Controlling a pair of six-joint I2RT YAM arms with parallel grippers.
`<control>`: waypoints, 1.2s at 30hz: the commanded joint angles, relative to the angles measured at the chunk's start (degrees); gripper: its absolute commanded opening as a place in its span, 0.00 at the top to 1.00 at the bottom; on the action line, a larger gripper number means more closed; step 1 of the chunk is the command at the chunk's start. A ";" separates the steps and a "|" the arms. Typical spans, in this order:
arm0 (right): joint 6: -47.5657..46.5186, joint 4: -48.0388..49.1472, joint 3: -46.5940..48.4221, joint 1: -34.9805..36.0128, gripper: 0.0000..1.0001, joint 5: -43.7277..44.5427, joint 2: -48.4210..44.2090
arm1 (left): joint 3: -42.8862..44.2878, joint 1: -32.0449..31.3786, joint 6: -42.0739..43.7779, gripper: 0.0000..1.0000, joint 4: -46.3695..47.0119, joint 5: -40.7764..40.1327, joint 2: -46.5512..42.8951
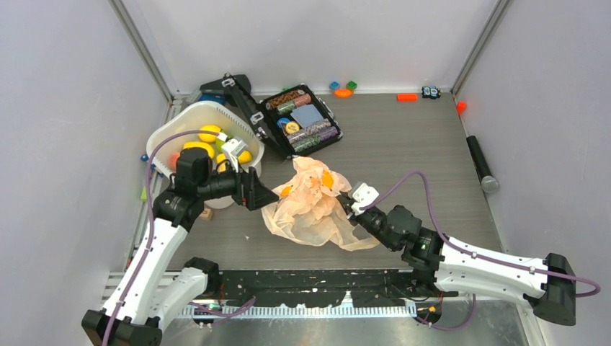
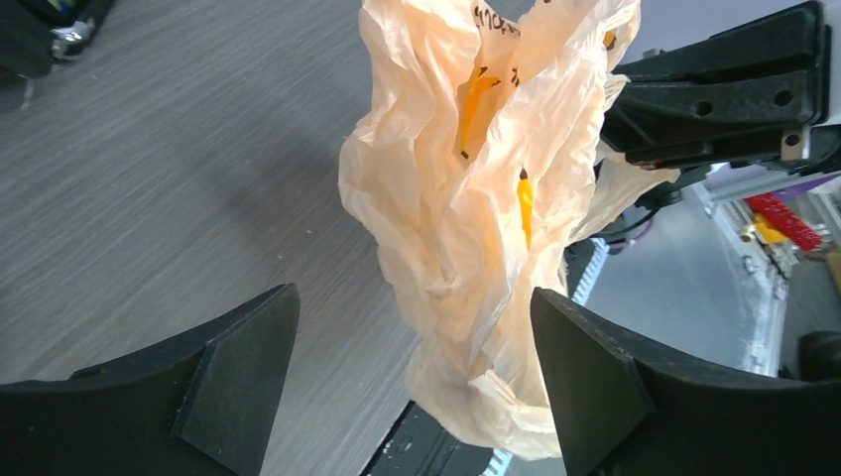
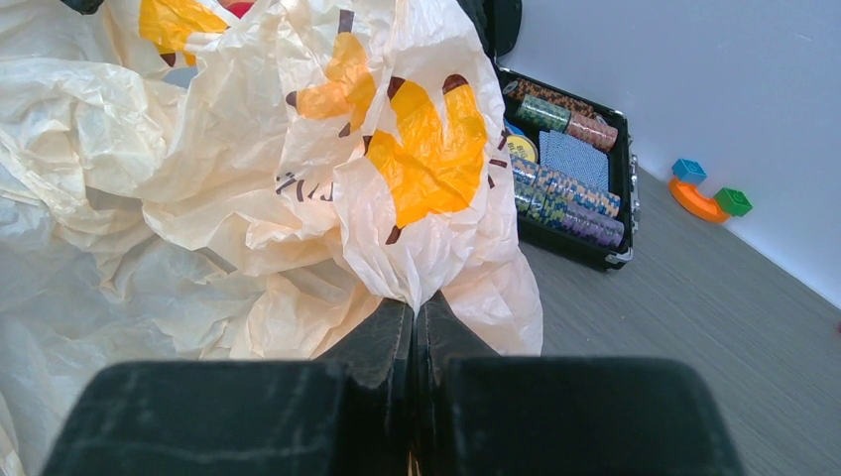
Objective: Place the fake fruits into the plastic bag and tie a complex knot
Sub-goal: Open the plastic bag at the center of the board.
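The plastic bag [image 1: 310, 205], pale peach with yellow-orange prints, hangs crumpled over the table's middle. My right gripper [image 1: 347, 205] is shut on its right edge; in the right wrist view the closed tips [image 3: 415, 309] pinch a fold of the bag [image 3: 248, 198]. My left gripper [image 1: 264, 196] stands open at the bag's left side. In the left wrist view its fingers [image 2: 243, 362] flank a bunched part of the bag [image 2: 466, 228] without touching it. The fake fruits [image 1: 209, 134], mostly yellow, sit in the white tub [image 1: 189, 115] behind the left arm.
An open black case of poker chips [image 1: 301, 121] lies behind the bag, seen too in the right wrist view [image 3: 565, 178]. Small toy blocks [image 1: 344, 89] and an orange piece [image 1: 407, 96] line the back wall. A black cylinder [image 1: 480, 162] lies at the right.
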 commanded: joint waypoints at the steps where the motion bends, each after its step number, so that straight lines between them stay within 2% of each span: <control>1: -0.59 2.15 2.28 0.14 0.95 0.91 0.01 | 1.79 0.21 3.85 0.15 -2.09 -3.53 -2.32; 4: -0.55 1.66 2.76 0.14 0.95 0.82 0.49 | 1.68 0.07 3.93 0.28 -1.81 -2.78 -1.94; 9: -0.27 0.98 3.30 0.14 0.95 1.46 0.82 | 1.68 -0.66 4.94 0.29 -2.40 -3.41 -2.06; 15: 0.02 0.08 4.30 0.09 0.95 1.49 1.69 | 1.83 -1.92 6.95 0.21 -4.50 -7.50 -1.77; 19: 0.19 0.06 4.52 0.14 0.95 1.02 1.75 | 2.03 -2.93 7.64 0.30 -5.37 -8.74 -1.13; 22: 0.24 0.14 4.53 0.14 0.95 0.43 1.82 | 1.95 -3.64 7.58 0.40 -5.19 -8.85 -0.53; 27: 0.18 -0.21 4.89 0.14 0.95 0.32 2.58 | 1.78 -5.56 7.58 0.43 -4.70 -7.63 0.04; 28: 0.31 -0.47 4.97 0.14 0.95 0.38 2.68 | 1.71 -5.99 7.64 0.47 -4.60 -7.03 0.10; 32: 0.77 -1.32 5.59 0.03 0.95 1.98 3.61 | 2.30 -6.93 9.22 0.76 -5.63 -7.70 -0.46; 34: 1.80 -3.51 6.36 -0.71 0.95 3.24 4.79 | 2.57 -6.93 10.24 0.85 -6.48 -12.56 -2.17; 36: 3.88 -7.15 8.07 -2.58 0.95 2.75 7.21 | 1.65 -6.93 10.55 0.94 -6.25 -20.89 -4.72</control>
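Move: The nearest loose edge of the plastic bag hangs between my open left fingers, about 2 cm to the right of my left hand point, 2 cm back and 3 cm below. The fruit basket lies some 20 cm left, 13 cm ahead and 19 cm below; the chip case sits about 23 cm ahead, 9 cm right and 22 cm below. From my right hand, which already pinches the bag, that loose edge is roughly 18 cm to the left, 1 cm ahead and about level. I sink my left hand about 2.5 cm beside the hanging bag, rolling it some 10 degrees so its left side rises, and narrow the wide-open fingers in stages. Near the bottom I shut them almost fully, pinching the loose edge between the fingertips, while my right hand stays nearly still and keeps its grip on the bag. ##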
